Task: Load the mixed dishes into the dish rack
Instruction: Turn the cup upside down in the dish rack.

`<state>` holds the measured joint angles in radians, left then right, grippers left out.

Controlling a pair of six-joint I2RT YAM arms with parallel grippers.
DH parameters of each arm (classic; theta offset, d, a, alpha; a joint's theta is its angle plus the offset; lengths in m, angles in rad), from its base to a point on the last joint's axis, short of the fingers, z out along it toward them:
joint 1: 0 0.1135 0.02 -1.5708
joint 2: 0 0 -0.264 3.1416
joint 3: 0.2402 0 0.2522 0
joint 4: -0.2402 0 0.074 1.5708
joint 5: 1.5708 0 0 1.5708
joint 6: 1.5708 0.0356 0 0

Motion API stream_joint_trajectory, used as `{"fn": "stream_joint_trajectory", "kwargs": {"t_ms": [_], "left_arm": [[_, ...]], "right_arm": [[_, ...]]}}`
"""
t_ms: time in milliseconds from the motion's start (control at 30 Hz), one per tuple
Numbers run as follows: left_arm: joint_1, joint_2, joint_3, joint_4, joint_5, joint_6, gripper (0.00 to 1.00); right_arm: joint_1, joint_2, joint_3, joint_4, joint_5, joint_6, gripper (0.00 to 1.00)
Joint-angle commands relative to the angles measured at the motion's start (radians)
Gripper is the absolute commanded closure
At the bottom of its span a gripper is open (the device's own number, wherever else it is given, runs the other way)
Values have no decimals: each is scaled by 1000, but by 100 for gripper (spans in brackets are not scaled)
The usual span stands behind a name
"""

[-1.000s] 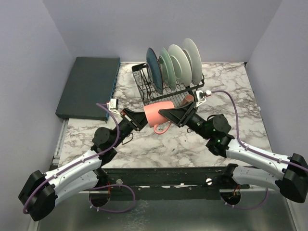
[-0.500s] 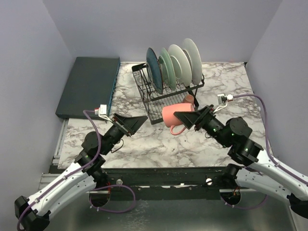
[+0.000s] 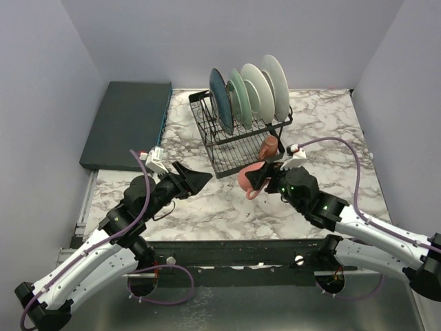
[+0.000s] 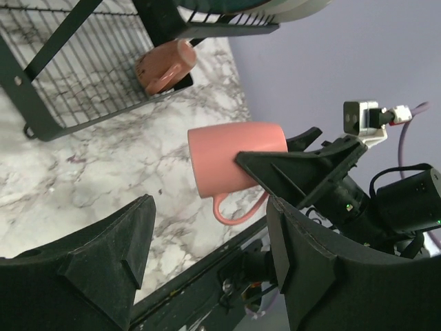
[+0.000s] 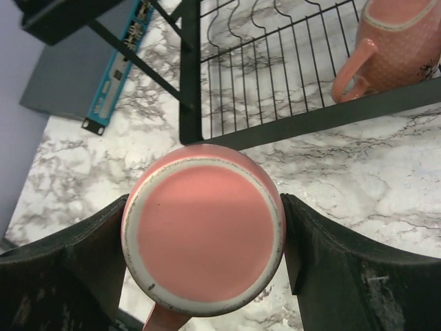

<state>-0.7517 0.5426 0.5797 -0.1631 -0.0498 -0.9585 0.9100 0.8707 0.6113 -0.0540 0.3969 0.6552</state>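
Note:
My right gripper [image 3: 258, 176] is shut on a pink mug [image 3: 245, 181], which hangs above the marble just in front of the dish rack [image 3: 227, 148]. In the right wrist view the mug's base [image 5: 203, 231] fills the gap between my right gripper's [image 5: 207, 265] two fingers, handle pointing down. My left gripper [image 3: 198, 181] stands open and empty to the left of the mug, apart from it. From the left wrist view the held mug [image 4: 234, 160] lies beyond my left gripper [image 4: 210, 272]. Several plates [image 3: 249, 91] stand upright in the rack's top. A second salmon mug [image 3: 269, 145] lies in the lower tier.
A dark teal flat slab [image 3: 127, 123] lies at the back left beside the rack. The table's front edge [image 3: 227, 243] runs just behind the arm bases. Purple walls close in the left, back and right sides.
My left gripper opened, let go of the pink mug and drew back to the left. My right gripper kept the mug, carried it a little right and turned it.

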Motion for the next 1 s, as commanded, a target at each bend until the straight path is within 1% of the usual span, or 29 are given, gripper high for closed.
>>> {"fn": "stream_joint_trajectory", "kwargs": {"t_ms": [0, 167, 367, 633, 700, 967], "left_arm": [[6, -15, 45, -106, 1, 51, 29], [6, -43, 52, -136, 7, 70, 29], [4, -44, 65, -160, 24, 83, 29], [6, -32, 105, -179, 49, 115, 29], [6, -30, 117, -194, 74, 125, 29], [6, -33, 122, -214, 75, 144, 29]], "right_arm": [[4, 70, -7, 293, 125, -2, 64], [4, 183, -20, 464, 179, 25, 64], [4, 325, 7, 562, 268, 64, 64], [4, 502, 11, 837, 328, -24, 64], [5, 534, 26, 868, 332, -35, 64], [3, 661, 81, 1004, 378, -125, 66]]}}
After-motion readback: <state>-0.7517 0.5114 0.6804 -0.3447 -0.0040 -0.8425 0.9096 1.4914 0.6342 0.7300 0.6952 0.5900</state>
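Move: The right hand holds the pink cup lying roughly on its side, and the free space at the near-left of the rack's lower tier is about 14 cm ahead, 5 cm left and 11 cm below it. The rack's near-left corner lies some 10 cm ahead, 13 cm left and 15 cm down from that hand; the brown cup in the rack is roughly 19 cm ahead, 6 cm right and 11 cm down. From the empty left hand, the free space is some 17 cm ahead, 14 cm right and 17 cm below. The right arm carries the cup forward about 10 cm and some 4 to 5 cm left, over the rack's near edge towards the free space left of the brown cup, sinking roughly 4 cm on the way. The fingers keep their hold around the cup's base end, its underside still facing back at the wrist, while the hand swings about 15 degrees clockwise and its fingertips tip up some 10 degrees. ##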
